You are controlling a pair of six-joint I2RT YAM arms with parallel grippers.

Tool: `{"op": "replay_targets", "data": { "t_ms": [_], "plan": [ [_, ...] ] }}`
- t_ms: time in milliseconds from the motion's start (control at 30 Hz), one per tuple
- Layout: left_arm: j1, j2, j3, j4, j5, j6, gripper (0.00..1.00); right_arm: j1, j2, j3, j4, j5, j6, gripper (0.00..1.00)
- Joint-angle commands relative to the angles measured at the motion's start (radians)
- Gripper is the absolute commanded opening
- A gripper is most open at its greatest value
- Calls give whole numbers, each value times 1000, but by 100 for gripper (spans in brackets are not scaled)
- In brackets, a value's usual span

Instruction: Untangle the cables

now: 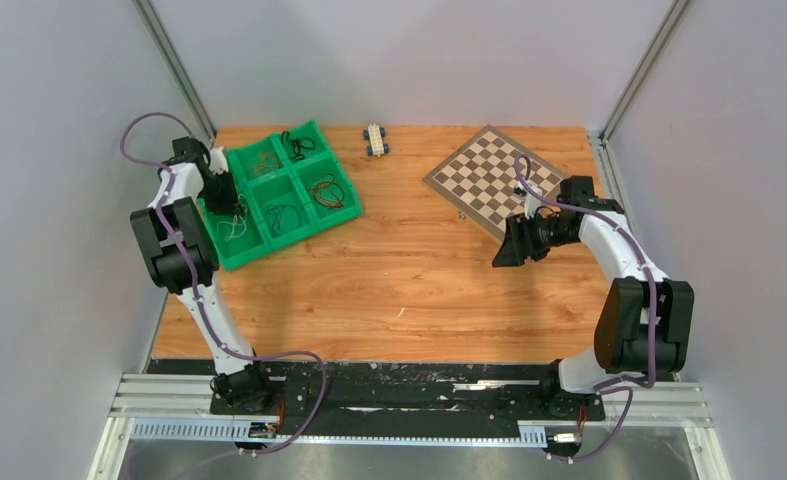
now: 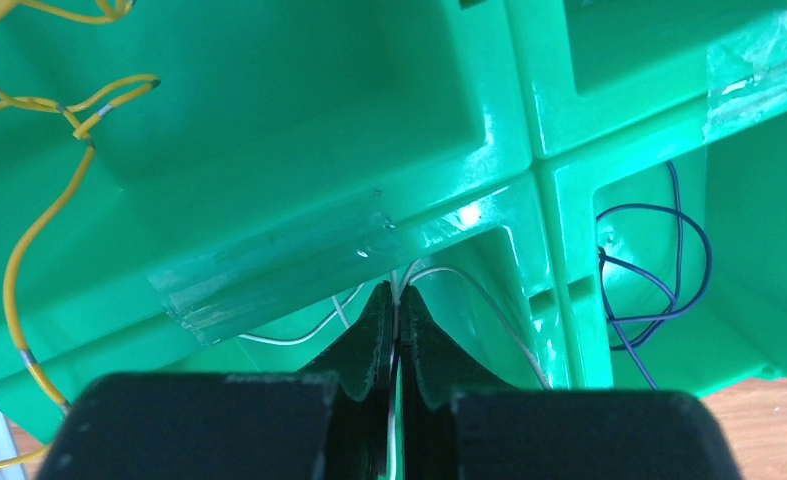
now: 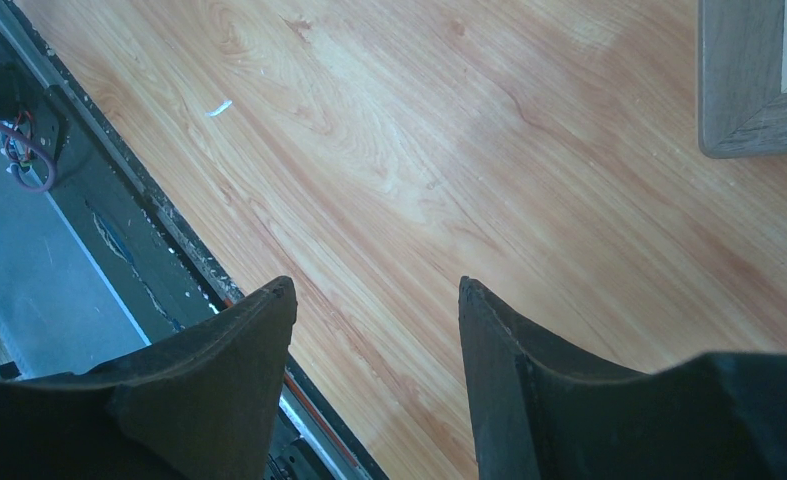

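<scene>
A green six-compartment tray (image 1: pixel 254 255) holds a tangle of thin cable in each compartment. My left gripper (image 1: pixel 221 200) reaches down into the near-left compartment and is shut on a white cable (image 2: pixel 456 270), pinched between the fingertips (image 2: pixel 401 300). More white cable lies in that compartment (image 1: pixel 231 230). A yellow cable (image 2: pixel 29 250) and a dark blue cable (image 2: pixel 669 270) lie in neighbouring compartments in the left wrist view. My right gripper (image 1: pixel 509 245) is open and empty, above bare wood right of centre; the right wrist view (image 3: pixel 374 290) shows nothing between its fingers.
A wooden chessboard (image 1: pixel 489 180) lies at the back right, its corner showing in the right wrist view (image 3: pixel 749 80). A small toy brick vehicle (image 1: pixel 374 138) sits at the back centre. Other compartments hold orange (image 1: pixel 329 192), dark green (image 1: pixel 287 215) and black (image 1: pixel 297 145) cables.
</scene>
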Motion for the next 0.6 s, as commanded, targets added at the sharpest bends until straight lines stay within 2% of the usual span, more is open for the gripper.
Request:
{"op": "replay_targets", "data": {
  "t_ms": [0, 100, 367, 433, 467, 567],
  "plan": [
    [2, -28, -5, 64, 33, -39, 24, 2, -35, -5, 5, -11, -22, 60],
    [2, -70, -32, 69, 41, -13, 32, 2, -38, -9, 5, -12, -25, 60],
    [18, -177, -69, 16, 19, 62, 38, 2, -40, -11, 4, -18, -28, 60],
    [25, -194, -69, -16, 24, 82, 46, 2, -43, -9, 5, -16, -31, 60],
    [27, -201, -71, -38, 24, 101, 53, 2, -43, -10, 4, -16, -31, 60],
    [35, -238, -86, -67, 29, 147, 61, 1, -45, -10, 4, -16, -34, 60]
  ]
}}
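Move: The white cable is still pinched in the left fingertips. Its hanging loops lie in the green tray's near-left compartment, centred about 4 cm back from this hand and 3 cm below. The dark blue cable, in the next compartment, is roughly 13 cm to the hand's right and 2 cm back. The orange cable lies some 13 cm ahead and 8 cm right. From the right hand, the white cable is about 73 cm left, 12 cm ahead and 11 cm lower. The white cable is let go low in its compartment: the left fingers spread from nearly shut to over half open while the hand stays low over the compartment. The emptied hand then lifts about 4 cm clear of the tray, drawing back some 2 cm towards the base, with hardly any wrist turn. ##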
